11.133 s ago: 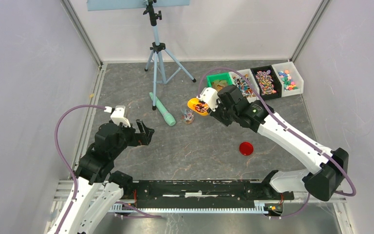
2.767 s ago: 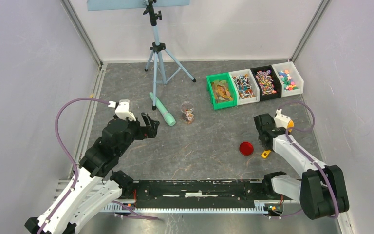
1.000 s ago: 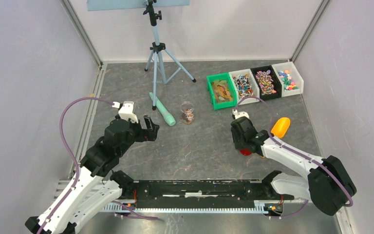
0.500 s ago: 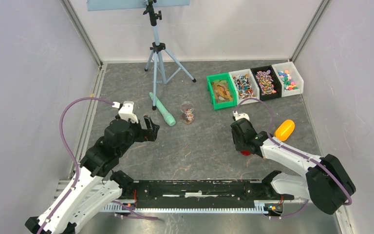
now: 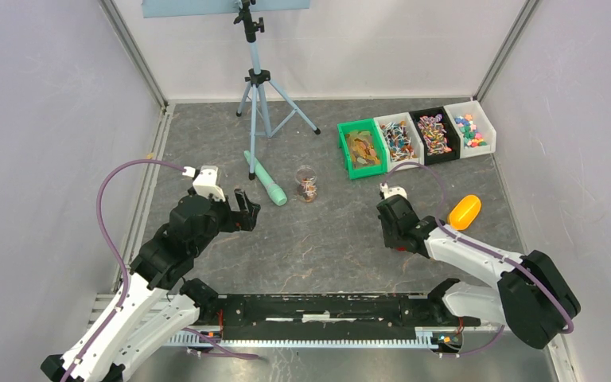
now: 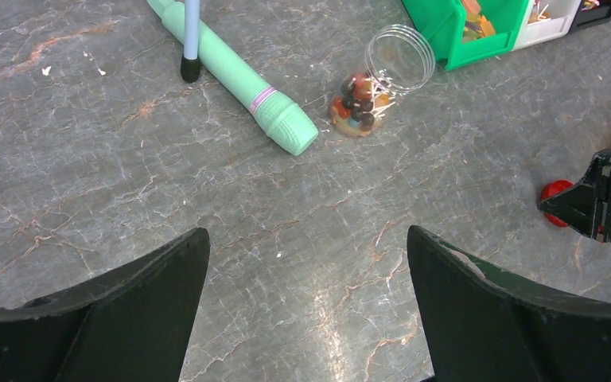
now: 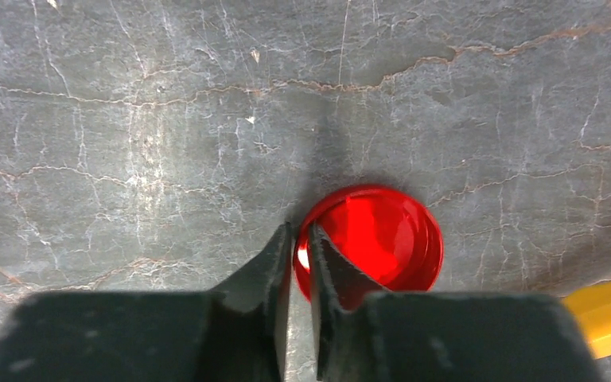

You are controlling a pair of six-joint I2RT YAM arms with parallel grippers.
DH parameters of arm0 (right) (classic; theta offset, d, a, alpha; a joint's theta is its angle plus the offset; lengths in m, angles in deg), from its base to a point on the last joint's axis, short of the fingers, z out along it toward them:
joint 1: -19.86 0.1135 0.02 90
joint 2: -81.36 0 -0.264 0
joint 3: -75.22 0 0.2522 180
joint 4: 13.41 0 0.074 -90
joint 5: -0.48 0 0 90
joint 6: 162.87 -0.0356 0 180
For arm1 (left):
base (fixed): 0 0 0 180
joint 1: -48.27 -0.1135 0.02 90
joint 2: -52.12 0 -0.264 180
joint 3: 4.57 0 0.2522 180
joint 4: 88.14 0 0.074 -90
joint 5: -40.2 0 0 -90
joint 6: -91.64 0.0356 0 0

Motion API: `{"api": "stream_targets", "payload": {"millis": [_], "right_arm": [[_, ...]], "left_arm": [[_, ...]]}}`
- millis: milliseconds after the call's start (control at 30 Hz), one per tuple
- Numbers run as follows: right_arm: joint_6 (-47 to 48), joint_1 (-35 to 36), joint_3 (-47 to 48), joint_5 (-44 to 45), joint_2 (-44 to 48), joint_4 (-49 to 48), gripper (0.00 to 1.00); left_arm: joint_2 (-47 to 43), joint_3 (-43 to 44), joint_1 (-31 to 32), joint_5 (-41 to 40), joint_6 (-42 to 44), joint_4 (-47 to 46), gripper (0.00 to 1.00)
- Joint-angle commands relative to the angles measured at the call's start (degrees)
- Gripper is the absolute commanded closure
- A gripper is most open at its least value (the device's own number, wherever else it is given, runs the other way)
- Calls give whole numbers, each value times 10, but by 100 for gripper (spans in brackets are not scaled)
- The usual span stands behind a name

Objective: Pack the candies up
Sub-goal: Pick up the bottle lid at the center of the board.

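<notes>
A clear jar [image 5: 308, 185] stands mid-table with a few candies [image 6: 356, 107] at its bottom. More candies fill the bins [image 5: 398, 140] at the back right. The red lid [image 7: 382, 235] lies on the table, open side up. My right gripper [image 7: 301, 231] is down on it with the jaws pinched on its left rim, one finger outside and one inside. From above, the right gripper [image 5: 398, 236] covers almost all of the lid. My left gripper [image 5: 243, 208] hovers open left of the jar, and between its fingers [image 6: 167, 263] only bare table shows.
An orange scoop [image 5: 462, 212] lies to the right of the right arm. A mint-green tube [image 5: 266, 180] lies left of the jar by a tripod [image 5: 256, 79]. A green bin [image 5: 360, 148] heads the row of bins.
The right jaws have narrowed onto the red lid's rim and the gripper has settled over it. The left arm has not moved.
</notes>
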Motion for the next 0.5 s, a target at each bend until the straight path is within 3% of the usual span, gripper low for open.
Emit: {"api": "stream_targets", "payload": {"millis": [0,167,267,467], "right_arm": [[5,1,1,-5,22,-12,88],[5,1,9,-65,47,-30,100],[1,3,13,-124,68,-58,100],[2,4,17,-332,93,-156,100]], "left_arm": [[-2,-1,1,4,24,-4,0],[-2,-2,1,10,20,-3,0],[-4,-7,1,13,13,-8,0],[-9,-21,1,61,10,-41,0]]}}
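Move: The red bottle lid lies almost at the right fingertips: they straddle its left rim, so its middle is about 3 cm to their right, level fore and aft, and roughly 1 cm lower. From the right hand, the yellow scoop lies some 15 cm to the right and 4 cm farther out, and the candy jar about 22 cm left and 14 cm ahead. From the idle left hand, the lid is about 40 cm right, straight across, and 21 cm below. The lid's left rim gets pinched as the right fingers, already around it, close from a narrow gap to nearly shut. The hand then carries the lid left, quickening, by about 6.5 cm while rising some 4 cm, towards the jar's side of the board; on the way the wrist rolls its left side up and swings a little counter-clockwise, some 20 degrees in all. ##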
